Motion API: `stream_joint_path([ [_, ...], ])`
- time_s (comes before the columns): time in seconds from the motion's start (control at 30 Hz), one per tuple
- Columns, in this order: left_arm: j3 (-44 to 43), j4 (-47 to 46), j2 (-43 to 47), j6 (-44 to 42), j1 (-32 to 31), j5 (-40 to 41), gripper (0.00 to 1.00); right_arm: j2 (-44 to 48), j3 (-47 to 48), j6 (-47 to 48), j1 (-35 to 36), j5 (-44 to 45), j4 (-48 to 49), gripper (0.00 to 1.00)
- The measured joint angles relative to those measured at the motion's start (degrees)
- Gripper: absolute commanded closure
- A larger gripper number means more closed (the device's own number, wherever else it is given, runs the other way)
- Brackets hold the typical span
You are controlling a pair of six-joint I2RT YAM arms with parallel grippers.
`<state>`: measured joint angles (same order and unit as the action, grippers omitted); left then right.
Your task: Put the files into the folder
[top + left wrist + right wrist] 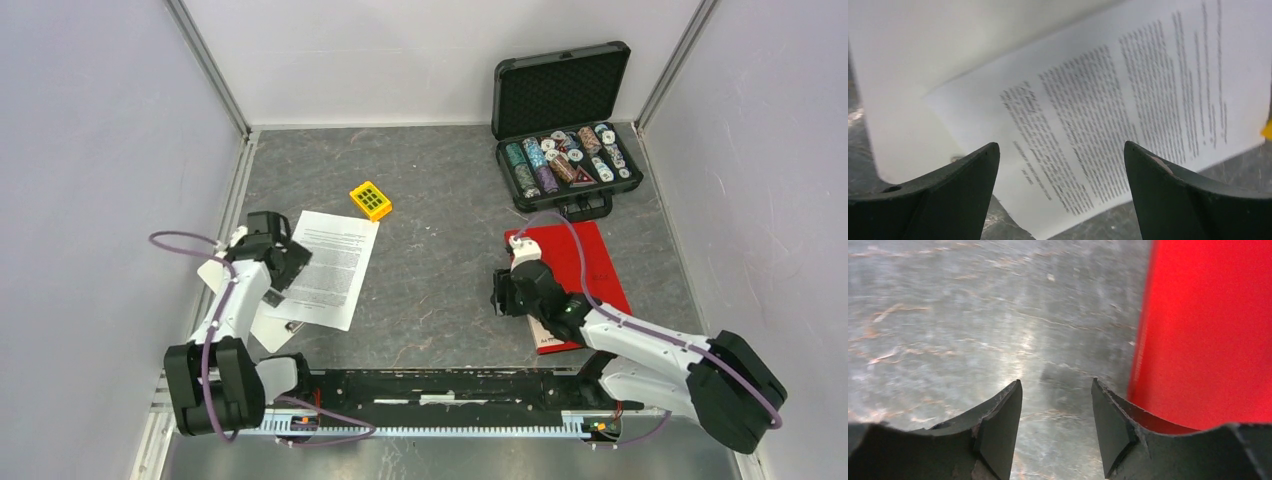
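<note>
The files (335,262), white sheets of dense black text, lie on the table at the left, partly over a white clipboard (216,276). My left gripper (286,256) hovers above their left edge, wide open, with the printed files (1128,90) showing between its fingers and nothing held. The folder (585,262) lies closed with its red side up at the right. My right gripper (499,293) sits low at the folder's left edge, open, with only bare table between its fingers. In the right wrist view the red folder (1208,330) lies just right of the right finger (1113,425).
An open black case of poker chips (565,130) stands at the back right, just behind the folder. A small yellow block (370,200) lies beyond the files' far corner. Grey walls close in the table on three sides. The white clipboard (923,65) reaches past the sheets' left side.
</note>
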<state>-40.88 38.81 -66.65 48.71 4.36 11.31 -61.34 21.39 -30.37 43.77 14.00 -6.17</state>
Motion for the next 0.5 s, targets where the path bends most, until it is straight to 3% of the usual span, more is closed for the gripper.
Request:
stream_joint_path([
  [0.2, 0.00, 2.95, 0.26, 1.64, 10.36, 3.30, 0.00, 0.98, 0.02, 5.18, 4.50, -5.31, 10.32, 0.20],
  [0.5, -0.31, 3.37, -4.39, 2.27, 24.06, 3.04, 0.05, -12.09, 1.79, 14.47, 13.11, -10.75, 31.28, 0.11],
])
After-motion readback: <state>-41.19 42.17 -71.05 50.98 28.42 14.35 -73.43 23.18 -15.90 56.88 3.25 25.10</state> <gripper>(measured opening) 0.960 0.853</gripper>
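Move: The printed sheet lies under the left hand: its middle some 8 cm to the right and 3 cm ahead, 6 cm below, and its near-left corner about 9 cm left and 6 cm back. The clipboard under that corner has its middle about 7 cm left, level; the yellow block is 22 cm ahead and 19 cm right. From the right hand the sheet is about 49 cm left and 7 cm ahead; the red folder's middle is 16 cm right and 3 cm ahead. Towards the sheet's near-left corner, over the clipboard, the left hand sweeps about 10 cm left and 5 cm back, sinking slightly late on, wrist turning counter-clockwise, fingers still wide. The empty right hand leaves the folder's side, going some 13 cm left towards the sheet and rising, opening wider, swinging counter-clockwise and tipping its fingers up. ##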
